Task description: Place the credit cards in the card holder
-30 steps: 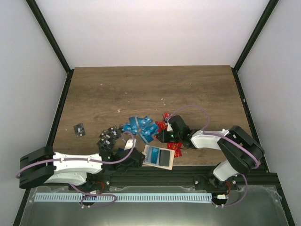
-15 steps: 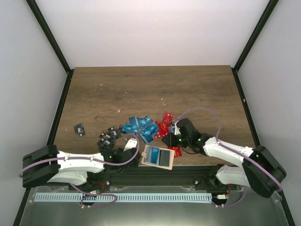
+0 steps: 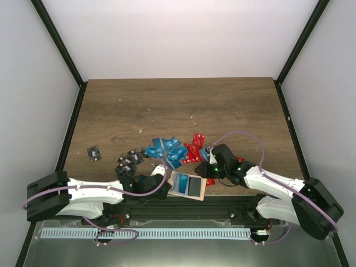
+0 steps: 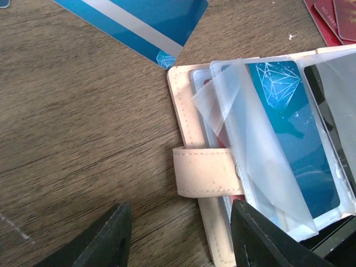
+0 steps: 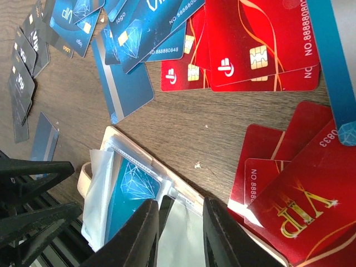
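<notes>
The card holder (image 3: pixel 181 183) lies open near the table's front edge, beige with clear sleeves. One sleeve holds a blue card (image 4: pixel 289 122). Loose credit cards lie behind it: blue (image 3: pixel 167 149), red (image 3: pixel 193 150) and black (image 3: pixel 128 161). My left gripper (image 3: pixel 162 186) is open, its fingers on either side of the holder's beige strap (image 4: pixel 203 172) and left edge. My right gripper (image 5: pixel 181 236) hovers over the holder's right half with its fingers a narrow gap apart. A clear sleeve (image 5: pixel 181 222) shows in that gap, and no card is held.
A single black card (image 3: pixel 94 152) lies apart at the left. More red cards (image 5: pixel 295 206) lie just right of the holder, close to my right gripper. The black rail (image 3: pixel 183 208) runs along the table's front edge, right in front of the holder.
My right gripper has moved right and toward the front edge, from over the red cards to the holder's right side. My left gripper has barely shifted at the holder's left edge.
</notes>
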{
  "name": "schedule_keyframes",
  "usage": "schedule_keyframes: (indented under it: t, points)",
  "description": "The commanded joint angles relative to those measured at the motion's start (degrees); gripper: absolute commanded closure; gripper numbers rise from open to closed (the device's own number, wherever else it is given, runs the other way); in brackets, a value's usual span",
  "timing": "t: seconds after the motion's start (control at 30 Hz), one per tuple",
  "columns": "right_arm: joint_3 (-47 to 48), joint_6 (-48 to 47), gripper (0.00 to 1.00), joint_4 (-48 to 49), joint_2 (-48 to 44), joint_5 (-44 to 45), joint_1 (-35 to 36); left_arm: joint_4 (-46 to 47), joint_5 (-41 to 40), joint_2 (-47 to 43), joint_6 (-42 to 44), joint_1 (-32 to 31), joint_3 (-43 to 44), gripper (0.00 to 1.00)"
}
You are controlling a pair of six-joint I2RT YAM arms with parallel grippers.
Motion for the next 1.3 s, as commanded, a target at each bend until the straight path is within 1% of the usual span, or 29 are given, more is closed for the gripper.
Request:
schedule_keyframes:
  t: [0.0, 0.07, 0.2, 0.3, 0.37, 0.47, 0.53, 0.6, 0.7, 0.73, 0.83, 0.93, 1.03, 1.1, 1.27]
  points:
    - [-0.9, 0.6, 0.76, 0.1, -0.9, -0.7, -0.4, 3.2, -0.4, 2.1, 2.1, -0.3, 0.0, 0.48]
    - [-1.2, 0.6, 0.75, 0.3, -1.0, -0.9, -0.4, 2.3, -2.4, 4.5, 2.2, -0.2, 1.5, 0.49]
    - [-1.7, 0.4, 0.76, 0.2, -1.3, -1.1, -0.4, -0.2, -6.5, 8.3, 0.8, -0.2, 3.9, 0.53]
    - [-2.1, 0.2, 0.75, 0.5, -1.4, -1.3, -0.4, 1.8, -6.8, 8.7, 1.3, -0.2, 3.8, 0.54]
    - [-2.2, 0.1, 0.76, 0.9, -1.3, -1.5, -0.4, 3.1, -7.0, 9.0, 2.2, -0.2, 3.9, 0.56]
    - [-2.4, 0.0, 0.76, 1.3, -1.0, -1.8, -0.4, 4.9, -6.9, 10.2, 2.9, -0.1, 4.1, 0.65]
    - [-2.4, -0.1, 0.76, 1.4, -1.0, -1.8, -0.4, 4.8, -7.2, 11.1, 4.2, -0.1, 4.5, 0.74]
    - [-2.4, 0.0, 0.76, 1.2, -1.0, -1.7, -0.4, 3.1, -8.8, 11.7, 2.6, -0.1, 4.9, 0.80]
    - [-2.2, 0.3, 0.75, -0.1, -1.0, -1.0, -0.4, 0.3, -11.8, 11.1, -1.5, -0.1, 4.9, 0.84]
    - [-2.0, 0.5, 0.75, -0.9, -0.8, -0.7, -0.4, 0.0, -12.3, 10.4, -2.7, -0.1, 4.6, 0.86]
    - [-1.6, 1.6, 0.69, -3.5, -0.3, -0.2, -0.4, 1.6, -12.3, 7.5, -5.4, 0.0, 2.3, 0.93]
    - [-1.6, 2.9, 0.61, -5.8, -0.3, -1.2, -0.3, 5.0, -11.2, 4.9, -6.9, 0.1, -0.4, 0.96]
    - [-2.1, 4.1, 0.54, -7.1, -1.5, -3.4, -0.3, 7.6, -10.3, 3.5, -7.9, 0.2, -2.2, 0.96]
    - [-3.0, 4.9, 0.52, -7.1, -2.5, -6.0, -0.1, 9.0, -9.9, 3.2, -8.7, 0.2, -3.1, 0.96]
    - [-5.1, 9.3, 0.46, -3.9, -2.8, -10.2, 3.0, 11.8, -8.9, 3.5, -10.4, 0.3, -4.5, 0.96]
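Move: The card holder's strap, at the middle of its left edge, lies about 3 cm ahead of the left hand, 2 cm to its right and 1 cm below. The holder's middle is roughly 1 cm ahead of that hand and 8 cm to its right, the nearest blue card some 9 cm ahead and 3 cm right. From the right hand the card holder sits about 6 cm back, 5 cm left and 5 cm below; red cards lie 1 cm back and 3 cm right. The holder's strap is pinched by the left fingers, which reach about 3 cm forward and slightly right while closing from half open, then draw some 3 cm left with a small counter-clockwise turn, keeping hold of it. The right hand first eases back and down, then goes on back to about 4 cm in all and 2 cm lower, opening to half wide as its fingertips tilt back around the holder's right end; contact there can't be seen. ##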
